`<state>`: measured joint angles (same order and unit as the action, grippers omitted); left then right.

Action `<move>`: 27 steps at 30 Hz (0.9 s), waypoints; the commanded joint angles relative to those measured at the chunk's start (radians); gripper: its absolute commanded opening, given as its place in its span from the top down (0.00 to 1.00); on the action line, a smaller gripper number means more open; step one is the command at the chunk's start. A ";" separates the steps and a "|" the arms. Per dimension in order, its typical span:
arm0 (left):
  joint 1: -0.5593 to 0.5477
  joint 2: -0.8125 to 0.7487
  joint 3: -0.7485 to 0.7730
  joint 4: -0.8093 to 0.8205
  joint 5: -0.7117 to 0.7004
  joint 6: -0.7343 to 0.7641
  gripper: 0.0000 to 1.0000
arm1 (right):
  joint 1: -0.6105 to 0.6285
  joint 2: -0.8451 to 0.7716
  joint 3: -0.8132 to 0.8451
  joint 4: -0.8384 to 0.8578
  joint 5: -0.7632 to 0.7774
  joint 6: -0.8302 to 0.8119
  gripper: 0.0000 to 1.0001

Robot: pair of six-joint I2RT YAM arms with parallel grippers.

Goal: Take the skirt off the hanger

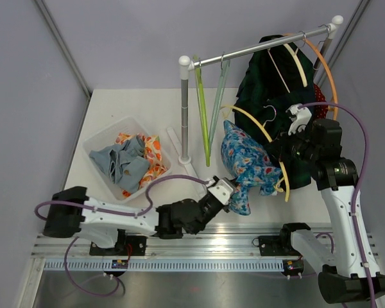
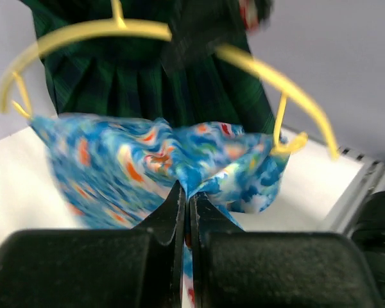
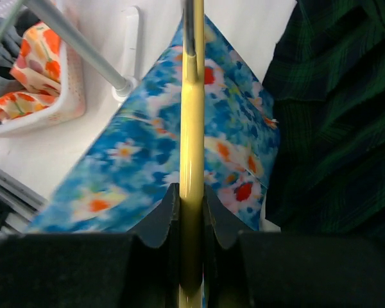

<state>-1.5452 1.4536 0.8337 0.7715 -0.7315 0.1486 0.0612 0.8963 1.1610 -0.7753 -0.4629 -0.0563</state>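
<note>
A blue floral skirt [image 1: 247, 163] hangs clipped on a yellow hanger [image 1: 256, 125], low over the table in front of the rack. My left gripper [image 1: 234, 194] is shut on the skirt's lower edge; in the left wrist view a fold of the skirt [image 2: 147, 160] is pinched between the closed fingers of that gripper [image 2: 187, 196], and the hanger [image 2: 256, 67] arcs above. My right gripper [image 1: 280, 151] is shut on the hanger's bar. The right wrist view shows that bar [image 3: 192, 128] clamped in the gripper [image 3: 192, 192], with the skirt [image 3: 135, 160] spread behind it.
A clothes rack's rail [image 1: 263, 45] on a grey post [image 1: 185, 109] carries two green hangers [image 1: 208, 109], an orange hanger [image 1: 327, 70] and a dark green plaid garment [image 1: 276, 83] right behind the skirt. A clear bin [image 1: 99, 138] holding clothes sits at the left.
</note>
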 commanded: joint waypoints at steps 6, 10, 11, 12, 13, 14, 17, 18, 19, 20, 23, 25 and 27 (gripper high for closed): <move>-0.004 -0.347 -0.112 -0.357 0.020 -0.052 1.00 | -0.001 0.010 -0.075 0.165 0.165 -0.091 1.00; -0.003 -0.440 -0.185 -0.439 -0.011 -0.061 1.00 | -0.001 0.010 -0.083 0.177 0.190 -0.106 1.00; 0.003 -0.467 -0.199 -0.468 -0.020 -0.069 1.00 | -0.001 0.013 -0.083 0.179 0.193 -0.108 1.00; 0.004 -0.476 -0.208 -0.478 -0.029 -0.070 1.00 | -0.001 0.015 -0.080 0.180 0.202 -0.111 1.00; 0.004 -0.486 -0.226 -0.498 -0.038 -0.072 1.00 | -0.001 0.019 -0.080 0.182 0.205 -0.114 1.00; 0.005 -0.499 -0.234 -0.505 -0.052 -0.075 1.00 | -0.001 0.023 -0.078 0.183 0.217 -0.117 1.00; 0.005 -0.550 -0.245 -0.541 -0.104 -0.063 1.00 | -0.004 0.039 -0.076 0.188 0.242 -0.134 1.00; 0.005 -0.594 -0.249 -0.544 -0.120 -0.054 1.00 | -0.004 0.046 -0.080 0.191 0.244 -0.143 1.00; 0.005 -0.617 -0.255 -0.543 -0.131 -0.041 1.00 | -0.008 0.052 -0.083 0.192 0.244 -0.145 1.00; 0.007 -0.637 -0.271 -0.541 -0.141 -0.018 1.00 | -0.008 0.053 -0.084 0.194 0.233 -0.148 1.00; 0.011 -0.706 -0.277 -0.575 -0.172 0.011 1.00 | -0.008 0.064 -0.086 0.196 0.219 -0.154 1.00; 0.013 -0.743 -0.278 -0.612 -0.193 0.020 1.00 | -0.008 0.072 -0.078 0.192 0.211 -0.165 1.00; 0.014 -0.766 -0.288 -0.621 -0.197 0.022 1.00 | -0.008 0.072 -0.072 0.188 0.178 -0.178 1.00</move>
<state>-1.5349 0.7185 0.5606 0.1566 -0.8688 0.1394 0.0578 0.9745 1.0611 -0.6739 -0.2565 -0.1932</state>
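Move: The white bin I am bringing the flowered blue skirt to lies some 35 cm left of my left hand, about 24 cm farther out and 23 cm below it. The foot of the rack's near post is about 16 cm left and 24 cm ahead, on the table. The skirt's middle lies roughly 10 cm left of my right hand, 6 cm back and 8 cm below; the dark green plaid garment hangs about 12 cm ahead and 3 cm right of it, slightly lower. Still pinching the skirt, my left hand sweeps about 17 cm left towards the bin, rising a little, dipping below its starting height, then coming back up as its left side tips up. My right hand keeps its grip on the yellow hanger and draws it the other way, about 5 cm down and nearly as far forward and right, towards the plaid garment, rolling some 10 degrees with its left side sinking. ##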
